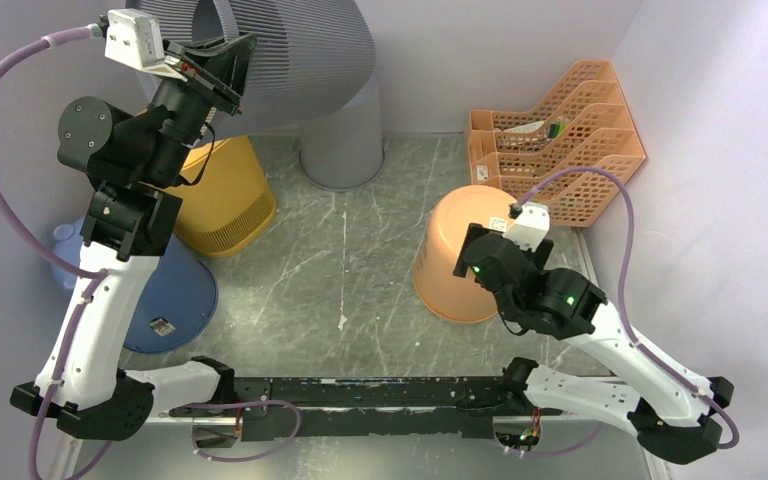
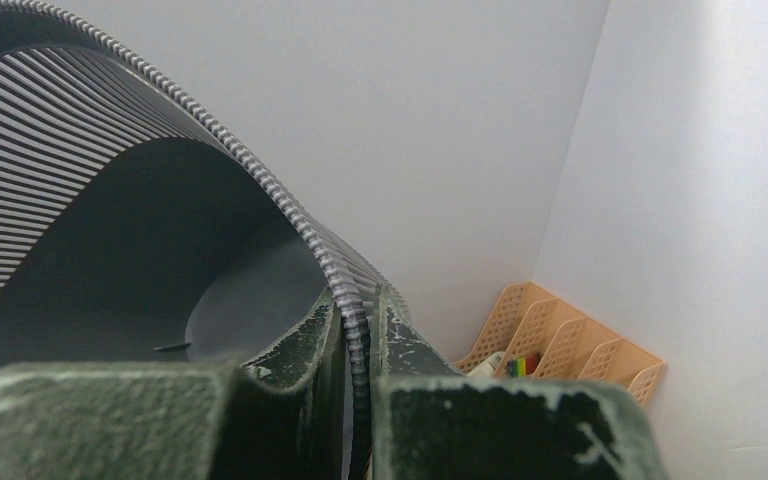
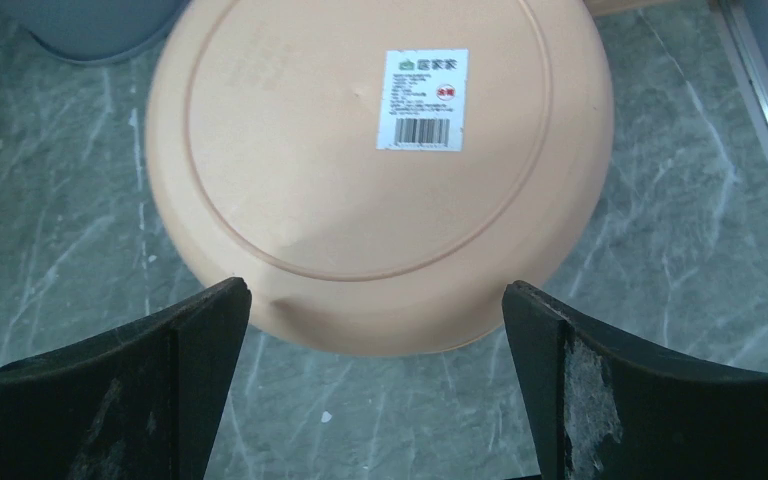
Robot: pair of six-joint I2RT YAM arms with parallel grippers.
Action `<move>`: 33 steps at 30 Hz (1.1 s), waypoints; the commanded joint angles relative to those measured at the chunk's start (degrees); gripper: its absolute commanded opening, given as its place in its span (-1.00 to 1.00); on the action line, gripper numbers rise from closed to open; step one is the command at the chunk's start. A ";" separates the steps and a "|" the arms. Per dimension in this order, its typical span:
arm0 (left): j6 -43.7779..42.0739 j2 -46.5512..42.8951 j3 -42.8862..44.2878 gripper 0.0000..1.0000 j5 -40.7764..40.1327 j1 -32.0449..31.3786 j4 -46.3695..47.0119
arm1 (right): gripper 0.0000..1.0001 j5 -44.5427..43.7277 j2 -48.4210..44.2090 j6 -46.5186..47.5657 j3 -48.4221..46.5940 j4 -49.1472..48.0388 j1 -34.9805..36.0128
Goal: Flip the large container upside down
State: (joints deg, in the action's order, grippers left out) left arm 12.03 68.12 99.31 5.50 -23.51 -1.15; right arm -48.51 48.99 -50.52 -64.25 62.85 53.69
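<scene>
The large container is a grey ribbed bin, lifted off the table at the back and tilted on its side. Its dark inside faces the left wrist camera. My left gripper is shut on its ribbed rim, one finger inside the wall and one outside. My right gripper hangs open over an upturned orange bin. In the right wrist view the orange bin's labelled base lies just beyond the wide-apart fingers, which touch nothing.
A yellow slotted basket and an upturned blue bin stand under the left arm. A plain grey bin stands at the back middle. An orange file rack fills the back right corner by the walls.
</scene>
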 commanded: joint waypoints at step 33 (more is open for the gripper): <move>-9.71 -2.54 9.14 -0.87 -2.40 -0.14 -25.79 | 1.00 16.70 22.31 25.79 4.89 -43.05 -1.68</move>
State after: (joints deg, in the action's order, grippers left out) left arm 5.34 66.19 105.49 3.14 -23.51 -29.19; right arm -25.76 70.85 -23.79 -60.77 22.57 53.76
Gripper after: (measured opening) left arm 0.162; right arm 0.999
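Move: The large container, pinched by its rim in the left hand, has its middle about 10 cm ahead and 5 cm right of that hand, roughly level. Below that hand, the grey upturned bin lies some 17 cm ahead, 9 cm right and 47 cm down, and the yellow bin 5 cm ahead, 11 cm left and 50 cm down. From the right hand the container is about 20 cm ahead, 28 cm left and 30 cm up; the orange bin is 5 cm ahead, 1 cm left and 14 cm down. The large container is lowered, its rim still pinched in the left fingers: that hand sinks about 6.5 cm, tips some 15 degrees down and rolls its left side up nearly as much. The right hand, wide open, sweeps some 17 cm left and 6 cm forward towards the container, turning counter-clockwise about 30 degrees; it first rises slightly, then drops low beside the orange bin's left side. ##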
